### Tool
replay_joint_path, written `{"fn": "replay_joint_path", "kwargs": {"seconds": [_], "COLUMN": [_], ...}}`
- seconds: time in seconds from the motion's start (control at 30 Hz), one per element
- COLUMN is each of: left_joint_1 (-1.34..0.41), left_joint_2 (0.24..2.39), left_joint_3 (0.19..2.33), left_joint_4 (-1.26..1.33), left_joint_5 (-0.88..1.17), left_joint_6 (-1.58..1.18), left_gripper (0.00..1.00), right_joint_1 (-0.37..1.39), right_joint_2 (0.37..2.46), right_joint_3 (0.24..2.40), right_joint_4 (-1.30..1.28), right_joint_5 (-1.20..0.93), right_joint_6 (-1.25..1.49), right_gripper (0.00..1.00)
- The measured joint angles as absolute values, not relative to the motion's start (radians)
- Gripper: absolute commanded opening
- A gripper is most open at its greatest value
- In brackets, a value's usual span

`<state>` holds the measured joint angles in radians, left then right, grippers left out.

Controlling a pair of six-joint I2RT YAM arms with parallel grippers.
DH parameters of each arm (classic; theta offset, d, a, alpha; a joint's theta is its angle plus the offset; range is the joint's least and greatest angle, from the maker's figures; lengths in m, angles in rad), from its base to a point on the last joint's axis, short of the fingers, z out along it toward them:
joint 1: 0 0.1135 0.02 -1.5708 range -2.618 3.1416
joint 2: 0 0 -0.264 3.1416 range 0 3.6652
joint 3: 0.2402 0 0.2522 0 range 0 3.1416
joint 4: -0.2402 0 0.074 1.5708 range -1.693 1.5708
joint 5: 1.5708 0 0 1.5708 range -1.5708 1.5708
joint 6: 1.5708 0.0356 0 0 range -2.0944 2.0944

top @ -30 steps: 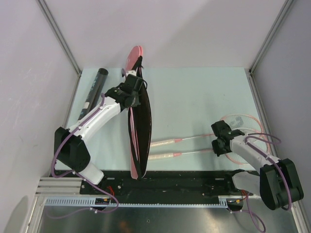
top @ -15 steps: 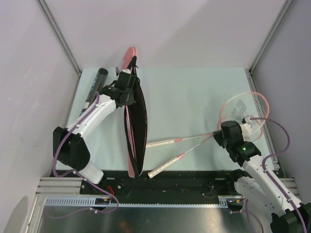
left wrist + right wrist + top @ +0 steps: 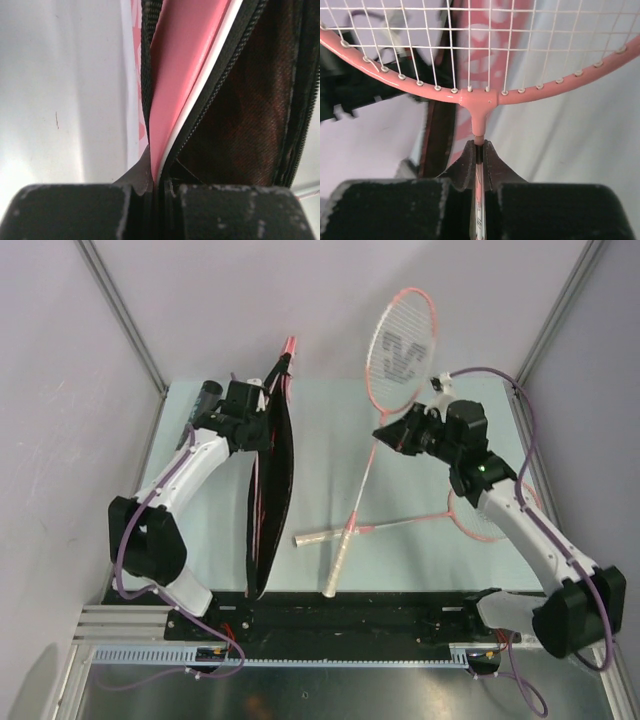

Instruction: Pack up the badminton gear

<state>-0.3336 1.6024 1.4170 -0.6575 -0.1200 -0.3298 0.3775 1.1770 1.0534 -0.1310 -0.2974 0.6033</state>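
My right gripper [image 3: 392, 434] [image 3: 479, 150] is shut on the shaft of a pink-framed racket [image 3: 403, 345] [image 3: 475, 97], just below its head. That racket is lifted, head up toward the back wall, with its white handle [image 3: 338, 567] low near the table front. A second racket [image 3: 400, 523] lies flat on the table beneath it. My left gripper [image 3: 262, 430] [image 3: 156, 180] is shut on the pink upper edge of the racket bag [image 3: 272, 485] [image 3: 185, 75] and holds its zipped mouth open, dark lining showing. The black tube [image 3: 205, 392] lies at the far left, mostly behind my left arm. No shuttlecocks show.
Metal frame posts [image 3: 120, 310] stand at the back corners of the pale green table [image 3: 330, 430]. A black rail [image 3: 360, 615] runs along the front edge by the arm bases.
My right gripper has lifted one racket off the table and swung it up and to the left, head raised high. My left gripper has barely moved and still holds the bag edge, the opening about as wide as before.
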Motion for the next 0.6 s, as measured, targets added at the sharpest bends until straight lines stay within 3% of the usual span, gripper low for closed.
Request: {"fn": "replay_joint_path", "kwargs": {"seconds": [0.27,0.6], "left_joint_1": [-0.269,-0.269], "left_joint_2": [1.690,1.755], "left_joint_3": [1.463,1.541], "left_joint_4": [-0.651,-0.637], "left_joint_5": [-0.029,0.032], "left_joint_6": [-0.342,-0.358], "left_gripper": [0.00,0.00], "right_joint_1": [0.358,0.443], "right_joint_2": [1.422,1.637], "right_joint_3": [1.095,1.095], "right_joint_4": [0.206,0.604], "right_joint_5": [-0.696,-0.947], "right_joint_6": [0.817,1.206], "right_gripper": [0.00,0.00]}}
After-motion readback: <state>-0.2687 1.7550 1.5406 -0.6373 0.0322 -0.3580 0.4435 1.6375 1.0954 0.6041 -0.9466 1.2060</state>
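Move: My right hand pinches the raised racket by the shaft just below its head. The bag's open side, its middle, is some 25 cm to the left and 16 cm lower, about level fore-and-aft. The other racket lies on the table, about 4 cm back, 12 cm right and 29 cm below. From my left hand, which holds the bag's edge, the raised racket's middle is roughly 25 cm right, 10 cm back and 9 cm higher. I swing the raised racket about 12 cm left towards the bag, easing a little back only at the end. Meanwhile I turn my right wrist nearly 50 degrees, largely counter-clockwise with its left side rising, to line the racket up with the bag. My left hand keeps its pinch and carries the bag about 4 cm forward, dipping slightly; both grippers stay shut. ##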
